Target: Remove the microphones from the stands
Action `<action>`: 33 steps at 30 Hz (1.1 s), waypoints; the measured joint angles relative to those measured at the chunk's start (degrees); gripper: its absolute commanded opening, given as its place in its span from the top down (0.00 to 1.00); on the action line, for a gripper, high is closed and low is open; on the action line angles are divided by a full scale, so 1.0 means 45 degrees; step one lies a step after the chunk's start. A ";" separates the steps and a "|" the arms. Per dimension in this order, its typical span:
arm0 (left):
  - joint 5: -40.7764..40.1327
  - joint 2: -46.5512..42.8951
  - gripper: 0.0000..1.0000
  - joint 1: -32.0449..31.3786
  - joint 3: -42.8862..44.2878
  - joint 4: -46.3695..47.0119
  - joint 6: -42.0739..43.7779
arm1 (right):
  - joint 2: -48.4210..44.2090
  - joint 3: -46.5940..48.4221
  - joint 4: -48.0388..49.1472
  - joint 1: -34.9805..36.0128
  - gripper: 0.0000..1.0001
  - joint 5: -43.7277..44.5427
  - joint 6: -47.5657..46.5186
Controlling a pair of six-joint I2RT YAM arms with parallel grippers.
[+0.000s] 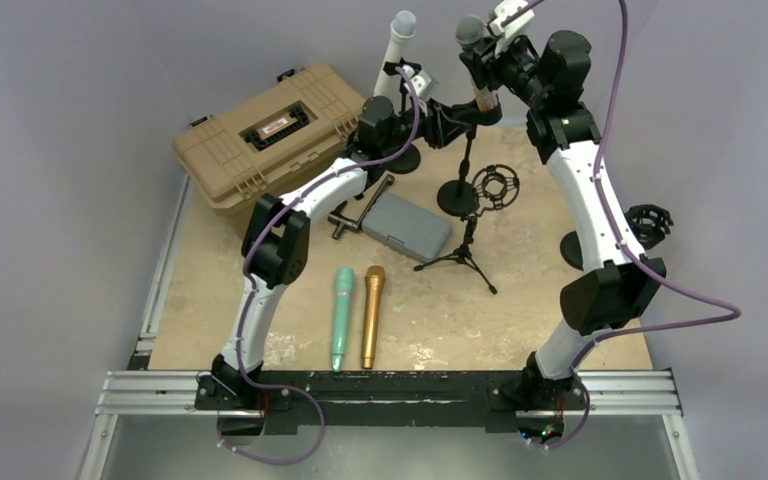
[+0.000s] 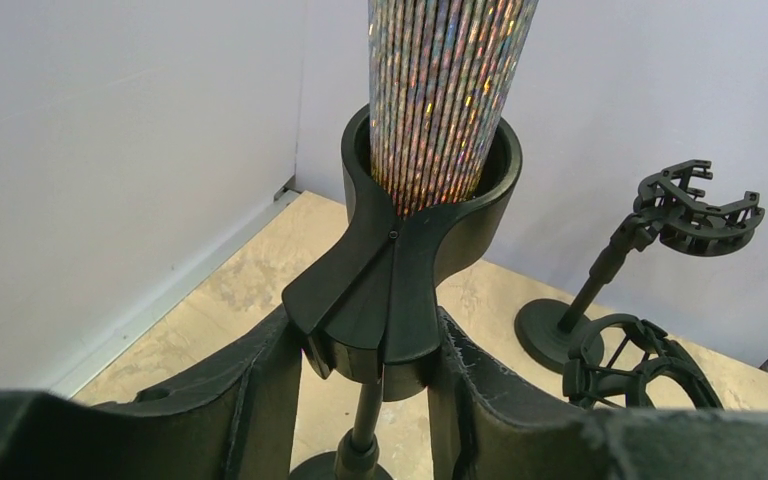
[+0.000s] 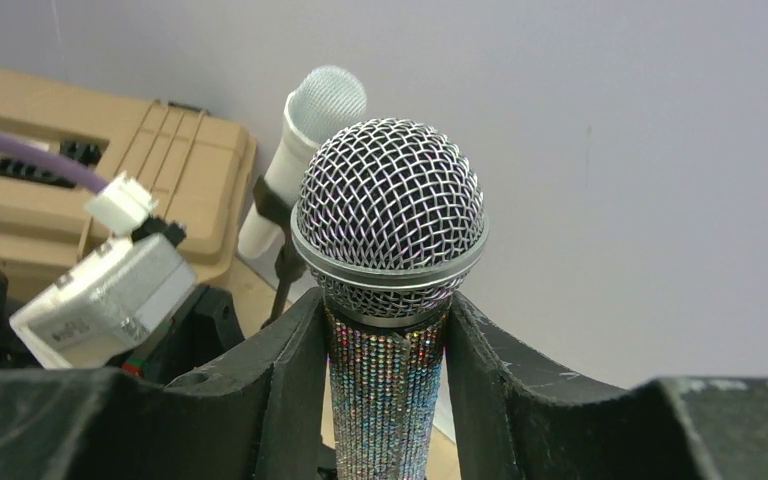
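A glittery microphone (image 1: 484,92) with a silver mesh head (image 3: 390,215) stands upright in the black clip (image 2: 400,270) of a round-base stand (image 1: 457,197) at the back of the table. Its sequinned body (image 2: 445,90) sits inside the clip's ring. My right gripper (image 1: 490,62) is shut on the body just below the head, as the right wrist view (image 3: 385,395) shows. My left gripper (image 1: 457,115) is shut on the neck of the clip, with fingers (image 2: 250,400) on both sides of it.
A white microphone (image 1: 400,40) stands in a second stand behind. A tan case (image 1: 265,130) is at the back left, a grey case (image 1: 405,225) mid-table. Green (image 1: 343,315) and gold (image 1: 371,315) microphones lie in front. A tripod shock mount (image 1: 495,187) and another mount (image 1: 650,222) stand to the right.
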 measured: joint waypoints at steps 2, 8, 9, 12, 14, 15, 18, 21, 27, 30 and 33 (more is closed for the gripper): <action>-0.0039 -0.0015 1.00 0.0000 -0.0015 -0.0005 0.0073 | 0.0000 0.0296 0.0078 0.0015 1.00 0.0262 0.0301; -0.0107 -0.0049 1.00 0.0000 -0.0019 -0.0083 0.0214 | -0.0087 0.0801 0.0981 0.0117 1.00 0.1297 0.1535; -0.0097 -0.0049 1.00 0.0000 -0.0019 -0.0092 0.0214 | -0.0107 0.0874 0.1248 0.0131 1.00 0.1525 0.1753; -0.0073 -0.0053 1.00 -0.0010 -0.0019 -0.0112 0.0257 | -0.0112 0.1418 0.1739 0.0078 1.00 0.2161 0.1957; -0.0117 -0.0083 0.83 -0.0005 -0.0015 -0.0209 0.0311 | -0.0291 0.1739 0.2025 0.0039 1.00 0.2618 0.2239; -0.0131 -0.0097 0.71 -0.0005 0.0000 -0.0301 0.0316 | -0.0500 0.1753 0.2074 0.0005 1.00 0.2856 0.2414; -0.0219 -0.0097 0.48 -0.0005 0.0311 -0.0899 0.0364 | -0.1200 0.1710 0.2025 -0.0024 1.00 0.3419 0.3084; -0.0398 -0.0209 0.11 -0.0005 0.0442 -0.1520 0.0534 | -0.2021 0.1564 0.1739 -0.0024 1.00 0.3672 0.3963; -0.0559 -0.0903 0.00 0.0044 -0.0063 -0.3196 0.0714 | -0.3706 0.0151 0.0690 -0.0019 1.00 0.3599 0.5406; -0.0656 -0.1821 0.00 0.0112 -0.0782 -0.3857 0.0879 | -0.4158 -0.0563 0.0097 -0.0019 1.00 0.3337 0.5974; -0.1219 -0.3521 0.00 0.0209 -0.2016 -0.4386 0.0933 | -0.4551 -0.1452 -0.0282 -0.0010 1.00 0.2637 0.6844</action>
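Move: The glitter microphone still stands in its stand's clip, its middle about 7 cm below the right hand, which already grips it under the head. It is some 5 cm right of the left hand, 1 cm ahead and 10 cm above. The clip's ring lies 6 cm right of the left hand and 2 ahead, its levers already pinched; the white microphone 9 cm ahead, 11 left. From the right hand, the gold microphone lies about 30 cm back, 20 left, far below. The glitter microphone is drawn up out of the clip by the right hand, which keeps its grip, rises about 16 cm while swinging back and a little right, then sinks some 6 cm, rolling 30 degrees so its left side lifts. The left hand holds the clip's levers almost still until late, then opens wide and backs off about 5 cm left, and somewhat back and up. ##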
